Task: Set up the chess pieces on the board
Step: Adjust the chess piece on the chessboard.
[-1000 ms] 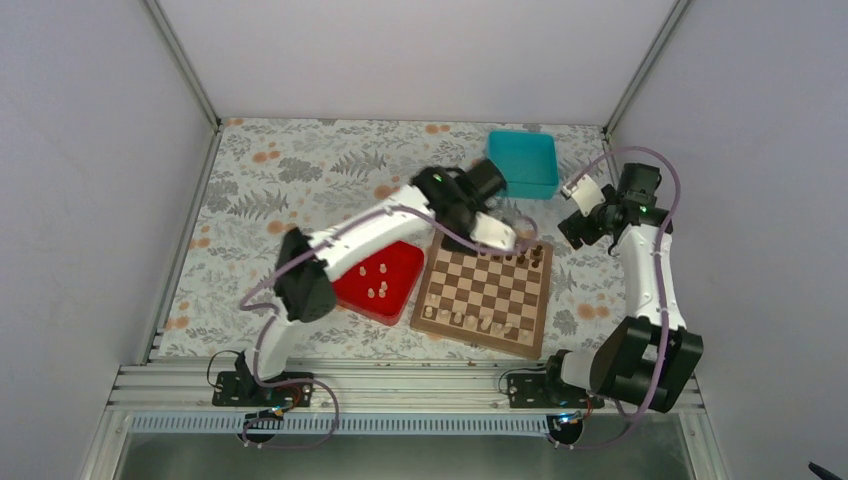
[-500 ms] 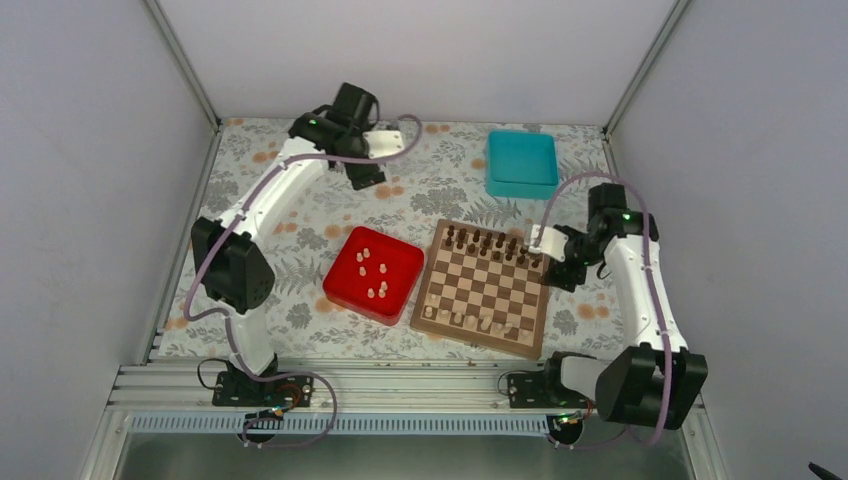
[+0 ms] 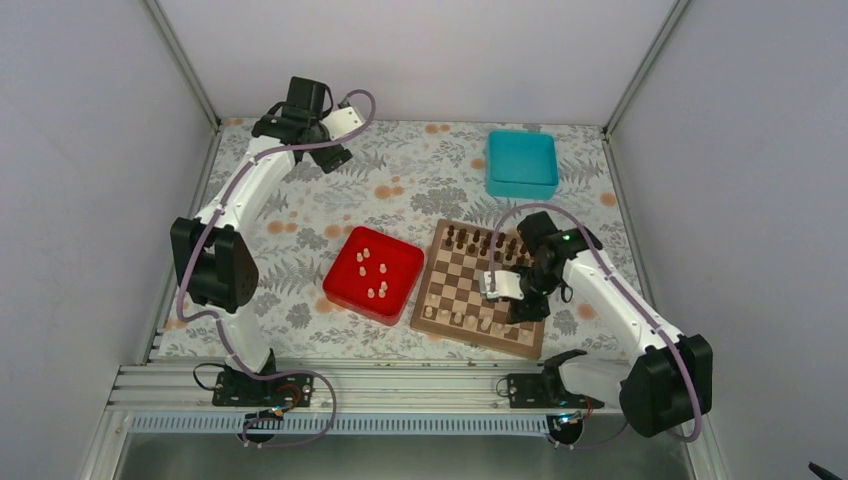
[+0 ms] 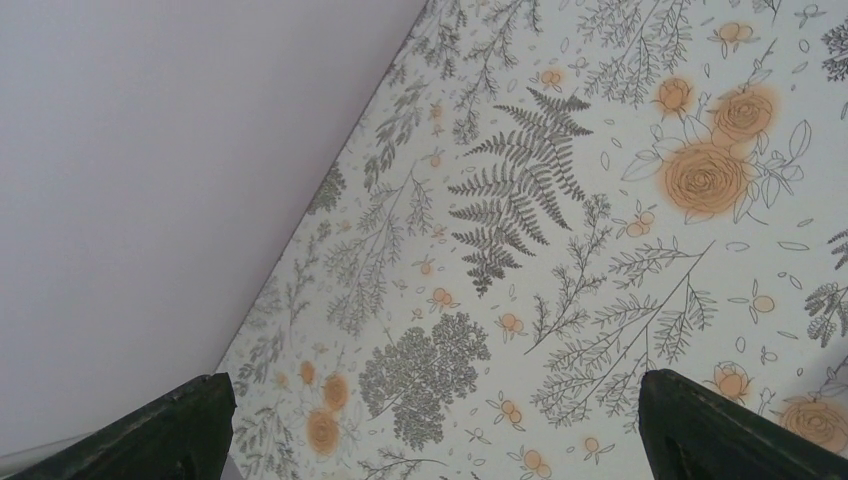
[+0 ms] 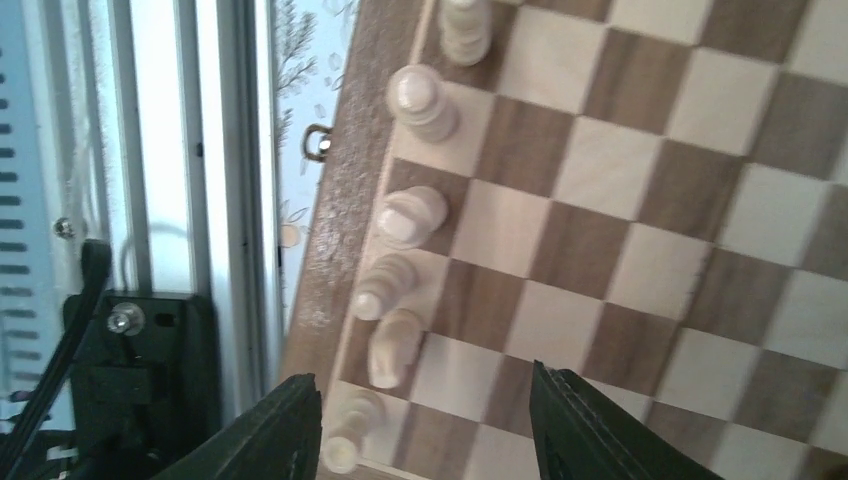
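The board point(image 3: 470, 290) lies at the table's centre right. Several pale chess pieces point(image 3: 470, 320) stand along its near row, and several more lie in the red tray point(image 3: 345, 285). In the right wrist view the pale pieces point(image 5: 408, 215) line the board point(image 5: 620, 270) edge. My right gripper point(image 5: 425, 440) hangs open above them, near the board's near right corner point(image 3: 520, 303), with nothing between its fingers. One pale piece point(image 5: 345, 432) sits close beside the left finger point(image 5: 285, 430). My left gripper point(image 3: 335, 155) is open over bare tablecloth at the far left point(image 4: 440, 440).
Dark pieces point(image 3: 490, 243) fill the board's far rows. A teal box point(image 3: 522, 163) sits at the back right. The red tray is just left of the board. The aluminium rail point(image 5: 215, 180) runs along the table's near edge, and the wall point(image 4: 150, 150) is close to the left gripper.
The left arm swung from the board's far edge to the far left corner, its jaws opening wide. The right arm came down from beside the teal box to the board's near row, jaws narrowing.
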Tool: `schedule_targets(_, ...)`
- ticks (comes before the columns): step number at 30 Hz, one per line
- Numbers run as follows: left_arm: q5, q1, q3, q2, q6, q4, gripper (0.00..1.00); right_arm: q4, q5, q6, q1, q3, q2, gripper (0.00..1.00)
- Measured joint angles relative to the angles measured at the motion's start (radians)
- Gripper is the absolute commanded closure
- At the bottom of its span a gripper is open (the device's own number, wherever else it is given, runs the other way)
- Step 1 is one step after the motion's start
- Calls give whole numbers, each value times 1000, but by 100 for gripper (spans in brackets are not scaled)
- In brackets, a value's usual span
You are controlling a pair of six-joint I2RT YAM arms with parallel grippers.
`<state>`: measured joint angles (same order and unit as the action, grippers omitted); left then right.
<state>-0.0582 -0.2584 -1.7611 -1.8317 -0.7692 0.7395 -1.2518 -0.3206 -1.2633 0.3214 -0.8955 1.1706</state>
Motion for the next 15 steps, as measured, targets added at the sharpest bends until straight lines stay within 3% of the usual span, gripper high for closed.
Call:
schedule_targets(8, -1, 4, 0, 4, 23, -28, 0, 5, 48, 93, 60, 43, 1, 74)
schedule_targets(15, -1, 8, 1, 4, 27, -40, 0, 32, 61, 140, 85, 61, 27, 82)
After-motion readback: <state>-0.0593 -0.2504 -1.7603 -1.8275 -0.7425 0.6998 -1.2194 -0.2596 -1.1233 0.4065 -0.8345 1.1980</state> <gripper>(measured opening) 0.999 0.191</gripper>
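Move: The knight near the right end of the light back row stands about 2 cm back from the right hand, hardly to either side, and some 6 cm below. Beside the knight, the bishop stands about 3 cm to its left, level with it; the king some 5 cm to its left and 1 cm farther out; the rook 3 cm to its right and 2 cm nearer the base. From the left hand the knight lies roughly 36 cm back, 39 cm right and 18 cm down. The right hand closes its fingers from about half open to nearly shut around the knight's head; whether the pads already touch it can't be made out. It sinks a bit over 2 cm onto the piece and draws back about 1 cm, mostly early on, the wrist tilting only some 5 degrees. ##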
